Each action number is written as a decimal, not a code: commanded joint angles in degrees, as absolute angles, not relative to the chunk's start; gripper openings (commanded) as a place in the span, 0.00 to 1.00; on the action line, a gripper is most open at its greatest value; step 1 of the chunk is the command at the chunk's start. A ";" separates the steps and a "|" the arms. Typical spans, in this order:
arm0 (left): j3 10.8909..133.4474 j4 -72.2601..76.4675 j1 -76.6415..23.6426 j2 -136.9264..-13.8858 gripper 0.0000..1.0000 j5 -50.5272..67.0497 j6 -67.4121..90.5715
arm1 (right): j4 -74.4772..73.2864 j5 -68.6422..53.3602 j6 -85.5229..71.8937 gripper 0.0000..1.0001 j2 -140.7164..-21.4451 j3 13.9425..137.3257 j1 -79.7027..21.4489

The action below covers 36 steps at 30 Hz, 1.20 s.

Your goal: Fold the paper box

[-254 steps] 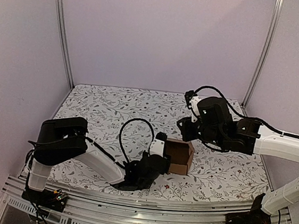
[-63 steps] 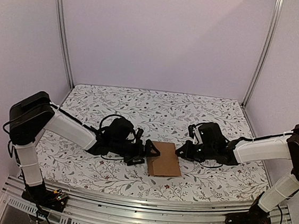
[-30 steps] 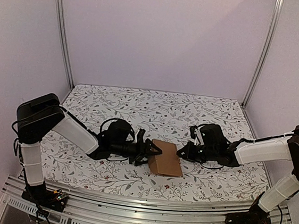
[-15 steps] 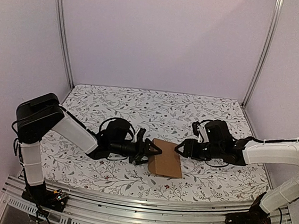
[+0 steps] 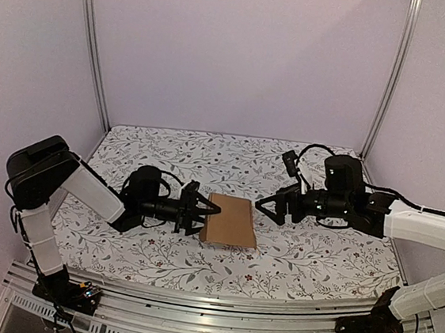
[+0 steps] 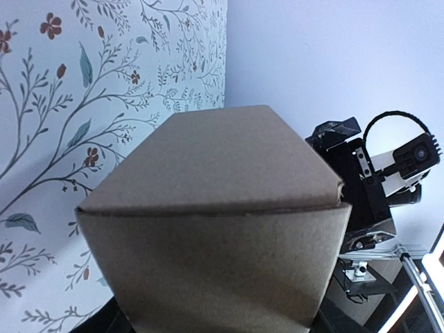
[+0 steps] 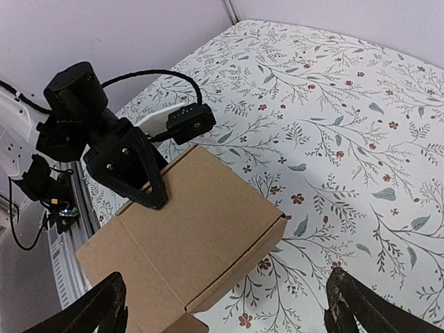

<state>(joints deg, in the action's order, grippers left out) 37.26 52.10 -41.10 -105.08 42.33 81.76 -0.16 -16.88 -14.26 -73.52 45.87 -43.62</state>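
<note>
The paper box (image 5: 230, 221) is a closed brown carton at the middle of the floral table. My left gripper (image 5: 204, 212) reaches in low from the left and is shut on the box's left end. One black finger (image 7: 142, 182) lies over the top face in the right wrist view. In the left wrist view the box (image 6: 215, 229) fills the space between the jaws. My right gripper (image 5: 269, 209) hovers just right of the box, open wide and touching nothing. In its wrist view the right gripper (image 7: 225, 281) has its fingers spread over the box (image 7: 201, 229) and its right edge.
The floral tablecloth (image 5: 316, 260) covers the table. Metal posts (image 5: 91, 49) stand at the back corners and lilac walls close three sides. An aluminium rail (image 5: 208, 304) runs along the near edge. The left arm's black cable (image 7: 159, 76) loops behind its wrist.
My right gripper has opened from shut and pulled back up and to the right, off the box. The left arm has drawn the box a little to the left.
</note>
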 commanded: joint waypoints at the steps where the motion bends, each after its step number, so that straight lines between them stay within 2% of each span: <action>1: 33.87 64.06 -37.46 -101.35 0.16 49.22 89.26 | -1.85 -19.25 0.89 0.99 -70.34 48.26 -44.10; 6: 32.09 68.96 -34.52 -98.27 0.05 53.90 94.25 | -2.11 -18.22 19.01 0.99 -66.44 47.26 -46.69; 10: 32.31 69.33 -33.52 -96.12 0.00 58.35 97.10 | -0.70 -14.08 35.16 0.99 -64.37 45.29 -52.06; 17: 32.61 87.06 -32.75 -98.51 0.00 64.81 111.54 | 7.11 1.64 51.84 0.99 -61.29 41.93 -63.96; 26: 31.52 87.45 -33.02 -98.81 0.00 67.81 112.18 | 14.17 18.88 68.25 0.99 -63.34 39.46 -76.45; 36: 31.44 87.39 -35.43 -96.55 0.00 68.79 112.42 | 18.14 25.90 80.62 0.99 -67.44 39.40 -84.73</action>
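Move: The paper box is already held clear of the table in the left hand by its left side. Its middle is about 6 cm to that hand's right, 1 cm back and 1 cm below. From the empty, open right hand, the box's middle lies some 9 cm to the left, 2 cm back and 9 cm below. Its end flap, on the side facing the robot, is roughly 9 cm left, 8 cm back and 11 cm below that hand. The box, still gripped, is lifted about 9 cm by the left hand and drawn some 4 cm left, then 5 cm back, turning about 15 degrees clockwise as its right side tips up. Meanwhile the right hand rises, then swings back about 14 cm and somewhat left, round to the box's near right. It rolls some 100 degrees about its fingers, counter-clockwise seen from behind the hand, keeping them wide open, still off the box. ##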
